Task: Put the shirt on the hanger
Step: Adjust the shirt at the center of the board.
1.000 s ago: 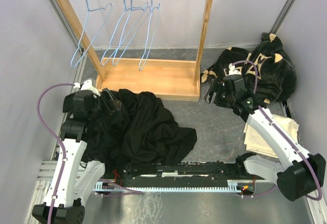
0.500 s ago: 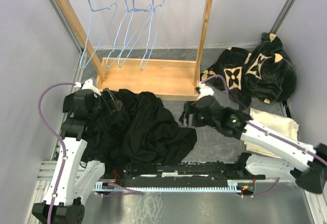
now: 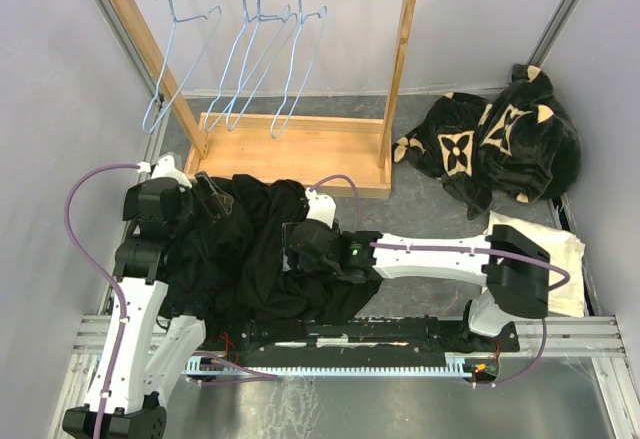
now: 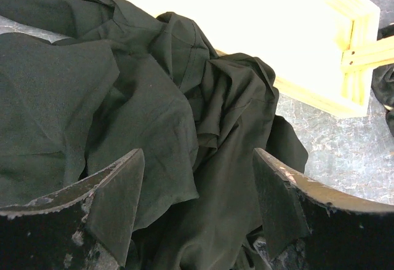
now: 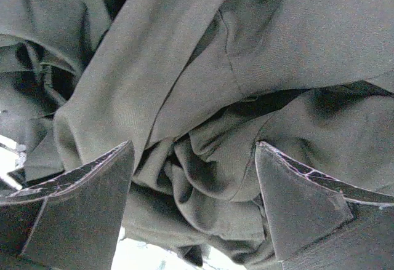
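Observation:
The black shirt (image 3: 290, 259) lies crumpled on the floor in front of the rack; no white tag shows, and I cannot tell one black garment from another in the pile. My left gripper (image 3: 213, 199) is open at the pile's left edge, with cloth (image 4: 154, 116) below and between its jaws (image 4: 197, 159). My right gripper (image 3: 292, 242) is open, low over the middle of the pile, its jaws (image 5: 194, 150) astride folds of cloth (image 5: 203, 98). Several light-blue wire hangers (image 3: 245, 54) hang on the rack's rail, far from both grippers.
The wooden rack (image 3: 300, 149) stands at the back, its base just behind the pile and also in the left wrist view (image 4: 295, 48). A black plush garment with tan flowers (image 3: 490, 144) lies at the back right. A cream cloth (image 3: 565, 259) lies under the right arm.
My right arm has swung from the plush garment at the right across to the black pile, gripper open. The left arm has hardly moved.

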Robot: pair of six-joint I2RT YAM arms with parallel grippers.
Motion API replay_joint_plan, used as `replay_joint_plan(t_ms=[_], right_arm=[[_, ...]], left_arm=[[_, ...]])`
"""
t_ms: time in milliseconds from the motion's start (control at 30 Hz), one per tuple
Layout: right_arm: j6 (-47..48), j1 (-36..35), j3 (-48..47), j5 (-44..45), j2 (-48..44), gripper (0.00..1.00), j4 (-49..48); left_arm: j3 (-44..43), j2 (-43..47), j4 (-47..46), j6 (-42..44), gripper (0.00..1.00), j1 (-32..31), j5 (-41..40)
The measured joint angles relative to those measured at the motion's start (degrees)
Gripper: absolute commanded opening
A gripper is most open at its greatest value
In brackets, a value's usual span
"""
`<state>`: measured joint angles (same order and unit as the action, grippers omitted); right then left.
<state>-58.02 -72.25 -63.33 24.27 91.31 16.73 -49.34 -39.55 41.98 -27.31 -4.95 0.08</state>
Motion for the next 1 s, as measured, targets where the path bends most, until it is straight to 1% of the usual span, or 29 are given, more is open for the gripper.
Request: replay_joint_plan(t_ms=[133,367,433,467,500,533,600,633,700,733,767,800,833,1000], right_arm=[[-1.2,0.0,-0.2,-0.8,3.7,0.82,-1.8],[-0.4,-0.8,-0.3,-6.7,6.7,0.82,-12.0],[-0.3,-0.9,-1.0,-7.4,7.9,0.81,-12.9],[-0.4,-0.9,-2.2,-7.5,9.0,0.79,-12.6],[-0.5,-1.0,-3.2,-7.5,10.1,0.75,-12.2],[-0.7,-1.0,-4.5,-7.5,11.2,0.68,-11.2],[-1.0,-1.0,-6.3,-7.2,13.2,0.49,-9.9],[-1.0,-1.0,-6.6,-6.9,13.5,0.37,-9.3],[-0.9,-1.0,-6.5,-5.7,13.5,0.18,-7.4],[-0.5,-1.0,-6.4,-4.9,13.2,0.1,-6.8],[-0.4,-1.0,-5.9,-3.7,12.5,0.05,-6.3],[0.1,-1.0,-5.2,-2.5,11.2,0.01,-5.6],[0.6,-1.0,-4.1,-1.2,9.5,0.0,-4.8],[3.0,-0.5,0.8,6.8,-4.1,0.0,1.8]], left_arm=[[0.0,0.2,0.0,0.0,0.77,0.0,0.0],[0.0,0.2,0.0,0.0,0.77,0.0,0.1],[0.0,0.2,0.0,0.0,0.76,0.0,0.1],[0.0,0.2,0.0,0.0,0.77,0.0,0.1],[0.0,0.2,0.0,0.0,0.77,0.0,0.1],[0.0,0.2,0.0,0.0,0.76,0.0,0.1],[0.0,0.2,0.0,0.0,0.77,0.0,0.1],[0.0,0.2,0.0,0.0,0.76,0.0,0.1],[0.0,0.3,0.0,0.0,0.76,0.0,0.1],[0.0,0.3,0.0,0.0,0.77,0.0,0.1],[0.0,0.3,0.0,0.0,0.76,0.0,0.1],[0.0,0.4,0.0,0.0,0.76,0.0,0.1],[0.0,0.5,0.0,0.0,0.76,0.0,0.1],[0.0,0.5,-0.1,0.0,0.76,0.0,0.3]])
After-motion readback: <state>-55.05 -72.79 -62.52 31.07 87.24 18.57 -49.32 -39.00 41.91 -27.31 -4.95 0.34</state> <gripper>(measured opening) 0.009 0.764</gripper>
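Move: The right hand is open and low over the shirt. The fold it will take lies about 7 cm to its left, 1 cm nearer the base and 4 cm down. The rack base is some 18 cm ahead, level with it sideways, and the foot of the rack's right post about 14 cm ahead and 22 cm to its right. From the left hand, the same fold is roughly 11 cm back, 5 cm right and 13 cm below. Leftward and down into the shirt goes the open right hand, about 7 cm across and nearly 4 cm lower. Its fingers shut there, pinching a fold. Already swinging back as they close, it then draws the pinched cloth some 9 cm to the right, rising about 6 cm and edging a little forward. ##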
